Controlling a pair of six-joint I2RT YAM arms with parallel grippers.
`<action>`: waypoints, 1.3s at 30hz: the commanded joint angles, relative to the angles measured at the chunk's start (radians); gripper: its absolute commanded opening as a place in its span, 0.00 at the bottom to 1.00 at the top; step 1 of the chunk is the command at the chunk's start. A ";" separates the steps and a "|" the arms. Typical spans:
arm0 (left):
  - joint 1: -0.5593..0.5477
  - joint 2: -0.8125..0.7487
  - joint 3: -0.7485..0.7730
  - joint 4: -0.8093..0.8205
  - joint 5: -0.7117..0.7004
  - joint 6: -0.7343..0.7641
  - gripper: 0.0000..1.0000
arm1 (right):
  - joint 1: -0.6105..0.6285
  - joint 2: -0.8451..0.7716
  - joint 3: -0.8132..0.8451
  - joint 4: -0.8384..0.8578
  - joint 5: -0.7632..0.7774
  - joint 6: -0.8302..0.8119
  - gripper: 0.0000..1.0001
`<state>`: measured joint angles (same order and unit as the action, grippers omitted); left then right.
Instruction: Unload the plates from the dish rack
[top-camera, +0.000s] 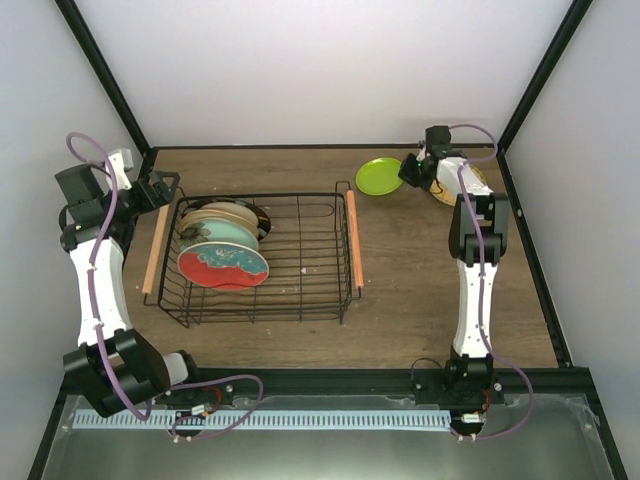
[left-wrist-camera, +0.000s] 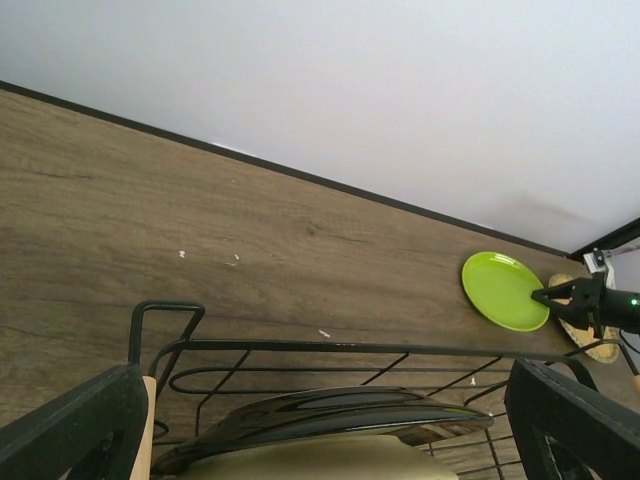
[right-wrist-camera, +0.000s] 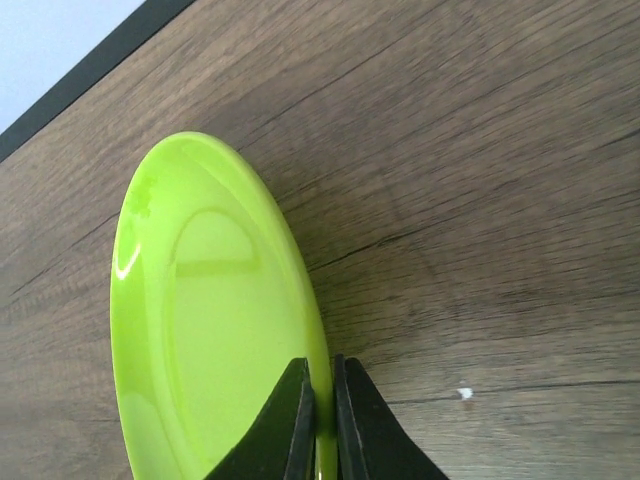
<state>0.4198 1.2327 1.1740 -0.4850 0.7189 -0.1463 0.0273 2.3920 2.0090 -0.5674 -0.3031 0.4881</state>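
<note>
My right gripper (top-camera: 408, 172) is shut on the rim of the small lime-green plate (top-camera: 378, 176) at the back right of the table; the wrist view shows the jaws (right-wrist-camera: 323, 420) pinching its edge (right-wrist-camera: 210, 320). The black wire dish rack (top-camera: 330, 290) sits left of centre. Stacked at its left end are a red plate with a teal splash (top-camera: 224, 265), a pale teal plate (top-camera: 228, 237), a beige plate (top-camera: 215, 215) and a dark-rimmed plate (top-camera: 262, 216). My left gripper (top-camera: 165, 190) is open and empty above the rack's back left corner, to the left of the stacked plates.
A small orange gridded plate (top-camera: 472, 186) lies on the table, partly hidden under the right arm. The rack has wooden handles on its left (top-camera: 155, 250) and right (top-camera: 354, 240) sides. White walls and a black frame close in the table at the back and sides.
</note>
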 joint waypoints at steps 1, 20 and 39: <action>-0.008 -0.010 -0.014 0.002 -0.006 0.005 1.00 | 0.014 0.042 0.009 -0.039 -0.012 -0.012 0.04; -0.015 -0.004 -0.034 0.037 -0.003 -0.008 1.00 | 0.013 -0.091 0.031 -0.087 0.018 -0.078 0.54; -0.025 0.042 -0.013 0.068 0.012 -0.008 1.00 | 0.579 -0.544 -0.059 0.127 -0.068 -0.692 0.59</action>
<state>0.4019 1.2587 1.1461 -0.4496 0.7128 -0.1535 0.3641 1.8683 2.0926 -0.4591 -0.4294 0.0860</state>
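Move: The right hand still pinches the green plate by its right-hand rim, low over the far part of the table; the plate's middle lies about 6 cm to the left and 1 cm ahead. The yellow plate is some 15 cm to the hand's right and 2 cm back, while the rack's right handle is about 14 cm left and 22 cm back. From the left hand, the green plate lies roughly 24 cm ahead, 51 cm right and 25 cm below. Still pinching the green plate's rim, the right hand eases down about 3 cm and slightly back, opens to a little over half, and lets go. It then climbs quickly, nearly 40 cm clear of the table, swinging left and back towards the rack as its fingers tip upward some 50 degrees and turn counter-clockwise. ##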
